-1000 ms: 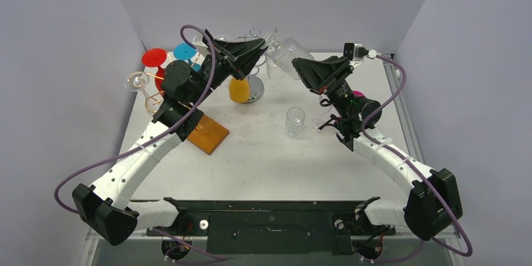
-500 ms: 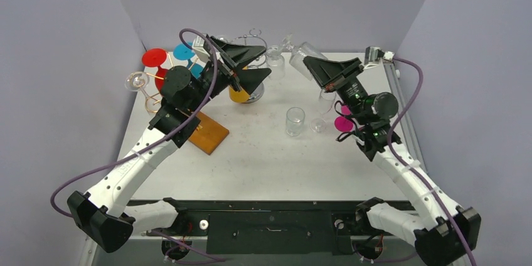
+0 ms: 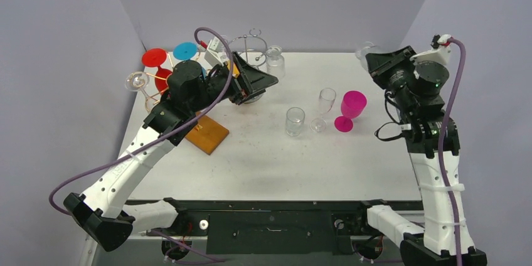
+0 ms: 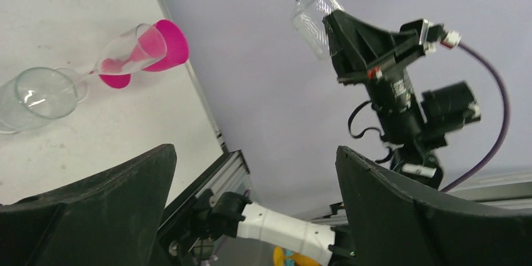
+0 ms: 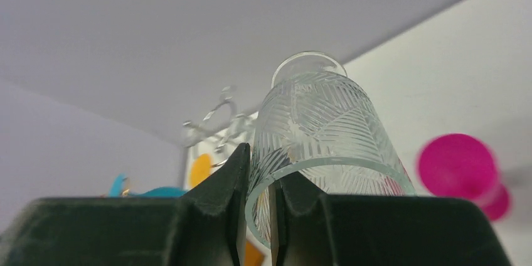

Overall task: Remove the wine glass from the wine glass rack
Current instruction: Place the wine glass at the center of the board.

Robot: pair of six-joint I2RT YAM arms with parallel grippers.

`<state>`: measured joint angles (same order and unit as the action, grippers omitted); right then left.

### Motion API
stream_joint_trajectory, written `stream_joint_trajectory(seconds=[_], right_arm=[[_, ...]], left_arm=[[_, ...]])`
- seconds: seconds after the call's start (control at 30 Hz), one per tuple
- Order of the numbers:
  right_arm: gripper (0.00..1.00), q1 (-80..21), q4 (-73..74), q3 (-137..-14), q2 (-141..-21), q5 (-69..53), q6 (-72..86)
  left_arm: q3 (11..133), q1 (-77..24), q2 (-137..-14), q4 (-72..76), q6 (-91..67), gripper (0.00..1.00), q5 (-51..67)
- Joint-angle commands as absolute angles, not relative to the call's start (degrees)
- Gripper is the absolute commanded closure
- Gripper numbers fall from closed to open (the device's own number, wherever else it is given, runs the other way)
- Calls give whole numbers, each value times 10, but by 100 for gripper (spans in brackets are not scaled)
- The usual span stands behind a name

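Observation:
My right gripper (image 3: 375,59) is raised at the far right, shut on the rim of a clear etched wine glass (image 3: 365,49), well away from the wire wine glass rack (image 3: 248,42). In the right wrist view one finger is inside the wine glass (image 5: 326,128) and the other outside, so my gripper (image 5: 260,172) pinches its wall. The rack (image 5: 216,118) is a blur behind it. My left gripper (image 3: 260,85) hangs open and empty just in front of the rack. The left wrist view looks between its wide-apart fingers (image 4: 113,184) at the held wine glass (image 4: 310,15).
A clear glass (image 3: 274,62) hangs on the rack's right side. A tumbler (image 3: 295,121), a slim flute (image 3: 324,106) and a pink goblet (image 3: 349,110) stand mid-table. A wooden stand (image 3: 207,133) at the left holds red (image 3: 154,58) and blue (image 3: 185,51) glasses.
The left gripper opened and drew back from the rack top. The right arm swung the etched glass right, away from the rack, uncovering the flute and pink goblet.

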<state>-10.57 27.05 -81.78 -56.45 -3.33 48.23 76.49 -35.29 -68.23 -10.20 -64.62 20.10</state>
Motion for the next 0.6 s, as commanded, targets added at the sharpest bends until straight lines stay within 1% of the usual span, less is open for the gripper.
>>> stream_joint_trajectory(seconds=[0.0, 0.03, 0.1, 0.27, 0.57], right_arm=[[100, -13, 439, -872, -604, -5, 403], [100, 20, 449, -881, -617, -13, 392], [100, 52, 476, -893, -640, -20, 377], [100, 101, 514, -888, -694, -9, 353], [100, 119, 519, -852, -799, 16, 328]], left_arm=[[811, -373, -675, -197, -506, 4, 181], [814, -378, -675, -216, -495, 4, 176], [822, -385, -675, -245, -463, 4, 157], [823, -399, -668, -292, -401, 4, 136], [781, -402, -632, -296, -369, 4, 141]])
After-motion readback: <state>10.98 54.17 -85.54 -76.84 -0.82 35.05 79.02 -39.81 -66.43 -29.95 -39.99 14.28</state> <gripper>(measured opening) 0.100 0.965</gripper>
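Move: The wine glass pinched in the right hand is bound for the open table some 16 cm right, 6 cm ahead and 44 cm below. The pink glass stands about 9 cm right, 8 ahead and 36 below; a clear flute is 8 ahead, straight on, equally low; the clear mug is 5 ahead, 10 left and 39 below. From the left hand that open spot lies roughly 37 cm right, 11 ahead, 42 below. Right hand, wine glass still pinched, sinks about 19 cm and swings 14 right, tipping down; left hand sinks 6. ##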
